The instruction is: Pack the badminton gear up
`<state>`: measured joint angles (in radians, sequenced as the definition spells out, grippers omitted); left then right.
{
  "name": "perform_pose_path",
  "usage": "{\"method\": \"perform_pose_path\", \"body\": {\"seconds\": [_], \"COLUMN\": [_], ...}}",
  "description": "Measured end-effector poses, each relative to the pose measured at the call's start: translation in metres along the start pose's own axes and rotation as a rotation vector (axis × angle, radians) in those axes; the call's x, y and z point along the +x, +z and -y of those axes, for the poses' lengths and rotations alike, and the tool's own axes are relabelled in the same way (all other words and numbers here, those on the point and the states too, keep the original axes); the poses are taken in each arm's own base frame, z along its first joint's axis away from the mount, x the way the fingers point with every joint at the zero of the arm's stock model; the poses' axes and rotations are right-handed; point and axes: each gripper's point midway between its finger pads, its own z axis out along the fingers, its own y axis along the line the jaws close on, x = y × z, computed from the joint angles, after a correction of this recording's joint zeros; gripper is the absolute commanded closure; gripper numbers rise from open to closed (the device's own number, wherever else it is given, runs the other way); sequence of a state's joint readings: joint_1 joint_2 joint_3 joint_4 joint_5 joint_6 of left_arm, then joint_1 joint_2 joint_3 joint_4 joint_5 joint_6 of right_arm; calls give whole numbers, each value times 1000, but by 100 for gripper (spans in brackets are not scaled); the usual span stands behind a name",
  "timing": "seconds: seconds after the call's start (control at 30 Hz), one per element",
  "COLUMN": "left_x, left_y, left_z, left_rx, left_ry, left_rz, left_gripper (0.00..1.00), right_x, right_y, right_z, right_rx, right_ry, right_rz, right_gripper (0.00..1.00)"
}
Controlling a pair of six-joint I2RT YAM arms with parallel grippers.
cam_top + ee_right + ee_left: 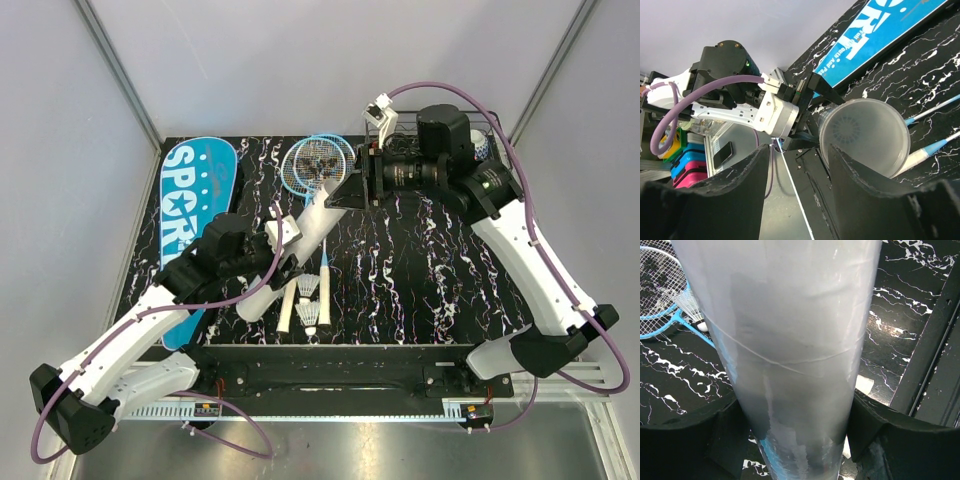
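My left gripper (283, 250) is shut on the long white tube (300, 245) and holds it tilted, its upper end toward the back right. In the left wrist view the tube (790, 340) fills the space between the fingers (885, 440). My right gripper (352, 188) stands open right at the tube's upper end, with its fingers (865, 200) closing. The tube's round mouth (865, 135) faces the right wrist camera. Two blue-framed rackets (315, 165) lie behind the tube, and two shuttlecocks (309, 300) lie between their white handles. The teal SPORT bag (195, 200) lies at the left.
A black wire rack with a ceramic cup (480, 148) stands at the back right, behind the right arm. A black rail (330, 365) runs along the table's near edge. Beyond the table edge, the right wrist view shows a phone (722, 154) and coloured boxes (680, 160).
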<state>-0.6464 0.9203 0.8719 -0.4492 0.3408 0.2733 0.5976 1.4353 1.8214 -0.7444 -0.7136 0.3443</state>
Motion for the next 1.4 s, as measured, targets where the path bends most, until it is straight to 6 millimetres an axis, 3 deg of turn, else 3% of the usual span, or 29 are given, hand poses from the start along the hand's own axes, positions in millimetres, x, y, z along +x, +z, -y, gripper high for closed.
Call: {"method": "perform_pose_path", "body": {"seconds": [0.37, 0.67, 0.73, 0.9, 1.1, 1.33, 1.4], "left_x": [4, 7, 6, 1, -11, -7, -7], "left_y": [-1, -1, -2, -1, 1, 0, -1], "left_z": [2, 2, 2, 1, 1, 1, -1], "left_rx": [5, 4, 3, 0, 3, -3, -11], "left_ry": [-6, -17, -17, -12, 11, 6, 5], "left_rz": [-15, -26, -25, -4, 36, 23, 22], "left_gripper": [72, 79, 80, 84, 86, 90, 97], "right_x": [4, 3, 2, -2, -9, -31, -35], "right_y": [6, 11, 10, 4, -23, -82, -91], "right_z": [10, 17, 16, 14, 26, 19, 25], "right_rx": [25, 38, 36, 69, 230, 336, 378], "right_ry": [8, 23, 30, 47, 80, 99, 100], "right_rz": [-1, 32, 46, 99, 252, 558, 613], "right_gripper": [62, 90, 100, 100, 100, 100, 100]}}
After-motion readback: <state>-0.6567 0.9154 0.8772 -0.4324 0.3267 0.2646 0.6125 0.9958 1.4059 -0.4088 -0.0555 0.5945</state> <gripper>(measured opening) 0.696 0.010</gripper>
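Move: The clear lid on the mouth of the upright-leaning shuttlecock tube is at the right hand's open fingers, its middle about 2 cm ahead, 3 cm left and 2 cm lower. From the left hand, which grips the tube, the lid is roughly 5 cm ahead, 7 cm right and 17 cm up. From the right hand, the racket handles lie level fore and aft, some 6 cm left; the shuttlecock on the rackets is about 26 cm ahead, 2 cm left; both are around 38 cm below. Right fingers pinch the tube's clear lid and pull it about 10 cm right and up while left holds. ##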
